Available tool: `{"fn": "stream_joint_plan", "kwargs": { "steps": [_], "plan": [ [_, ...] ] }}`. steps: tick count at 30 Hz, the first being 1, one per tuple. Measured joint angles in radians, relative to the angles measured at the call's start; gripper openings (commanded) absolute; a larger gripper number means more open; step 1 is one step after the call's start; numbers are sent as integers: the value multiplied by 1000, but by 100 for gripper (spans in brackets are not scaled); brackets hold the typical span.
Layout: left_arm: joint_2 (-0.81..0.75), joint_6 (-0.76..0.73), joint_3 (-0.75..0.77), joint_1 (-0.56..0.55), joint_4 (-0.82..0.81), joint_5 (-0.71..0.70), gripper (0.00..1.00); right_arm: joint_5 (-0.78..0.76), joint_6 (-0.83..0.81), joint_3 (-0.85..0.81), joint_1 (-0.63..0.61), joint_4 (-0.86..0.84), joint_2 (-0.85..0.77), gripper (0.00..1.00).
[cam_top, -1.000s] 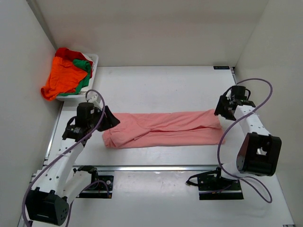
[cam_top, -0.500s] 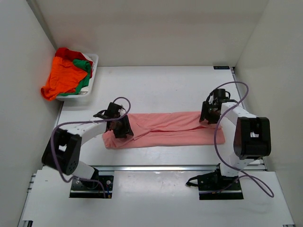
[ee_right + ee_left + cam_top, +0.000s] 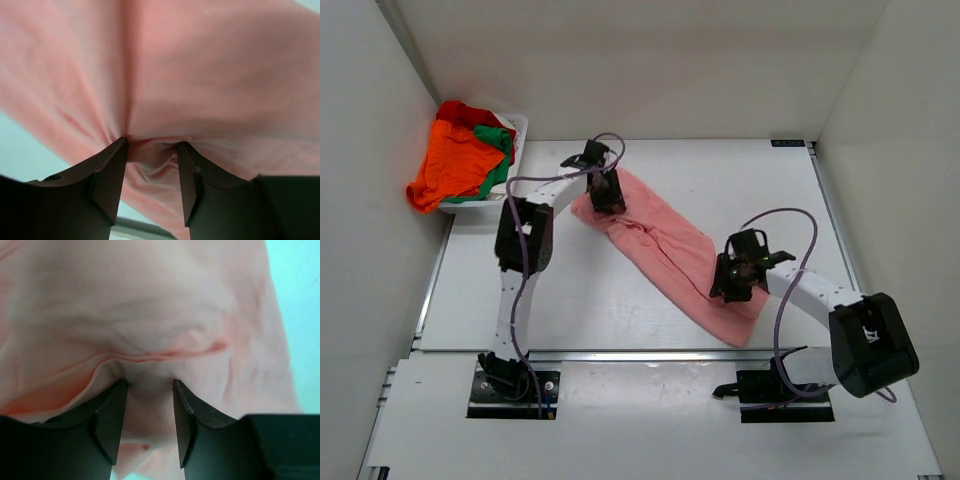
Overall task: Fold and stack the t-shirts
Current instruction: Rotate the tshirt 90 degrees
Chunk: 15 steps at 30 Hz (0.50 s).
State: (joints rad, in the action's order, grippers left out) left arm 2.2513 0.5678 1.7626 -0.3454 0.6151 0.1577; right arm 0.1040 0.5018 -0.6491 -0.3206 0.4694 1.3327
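Note:
The salmon pink t-shirt [image 3: 660, 245], folded into a long strip, lies slanted on the table from far left to near right. My left gripper [image 3: 607, 193] is at its far left end, and in the left wrist view the gripper [image 3: 149, 385] is part open on the pink cloth [image 3: 150, 315]. My right gripper [image 3: 732, 280] is near its near right end, and in the right wrist view the gripper [image 3: 151, 145] is part open on gathered pink cloth [image 3: 200, 75]. The orange t-shirt [image 3: 455, 165], green t-shirt [image 3: 498, 150] and red t-shirt [image 3: 465, 112] lie heaped at the far left.
A white basket [image 3: 480, 206] at the table's far left corner holds the heaped shirts, with the orange one hanging over its side. White walls close in the table on the left, back and right. Purple cables loop from both arms.
The pink strip has turned from lying straight across the table to slanting. My left gripper moved far and right with its end. My right gripper moved near and left with its end.

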Motion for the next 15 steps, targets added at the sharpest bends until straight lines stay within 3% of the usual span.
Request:
{"fn": "stream_joint_plan", "kwargs": {
  "steps": [6,8,12,15],
  "plan": [
    [512,-32,880,9,190,27,54,45,190,32,-303,-130,10,43],
    [550,-29,933,15,177,63,54,74,221,13,-386,-174,48,42],
    [468,-19,756,33,72,100,54,120,255,-67,-527,-253,172,44],
    [491,-9,800,45,76,115,53,158,267,-100,-596,-334,237,45]
  ]
}}
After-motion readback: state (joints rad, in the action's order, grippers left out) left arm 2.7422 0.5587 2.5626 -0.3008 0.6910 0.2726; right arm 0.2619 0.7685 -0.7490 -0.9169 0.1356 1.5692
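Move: The folded t-shirt lies aslant under both my hands. From my left hand its middle is about 12 cm back and 16 cm to the right; from my right, roughly 12 cm ahead and 13 cm to the left. My left hand has the far table edge some 22 cm straight ahead and the clothes basket about 12 cm ahead and 33 cm to the left. The metal rail runs roughly 14 cm straight behind my right hand. I keep both half-open grippers pressed down on the t-shirt and drag its ends around clockwise, staying level. My right hand sweeps about 20 cm left and 8 cm back towards the rail, turning some 25 degrees counter-clockwise as it goes. My left pushes its end quickly 13 cm forward and slightly right towards the far table edge, fingers tipping a little forward, then nearly stops and keeps pressing. ##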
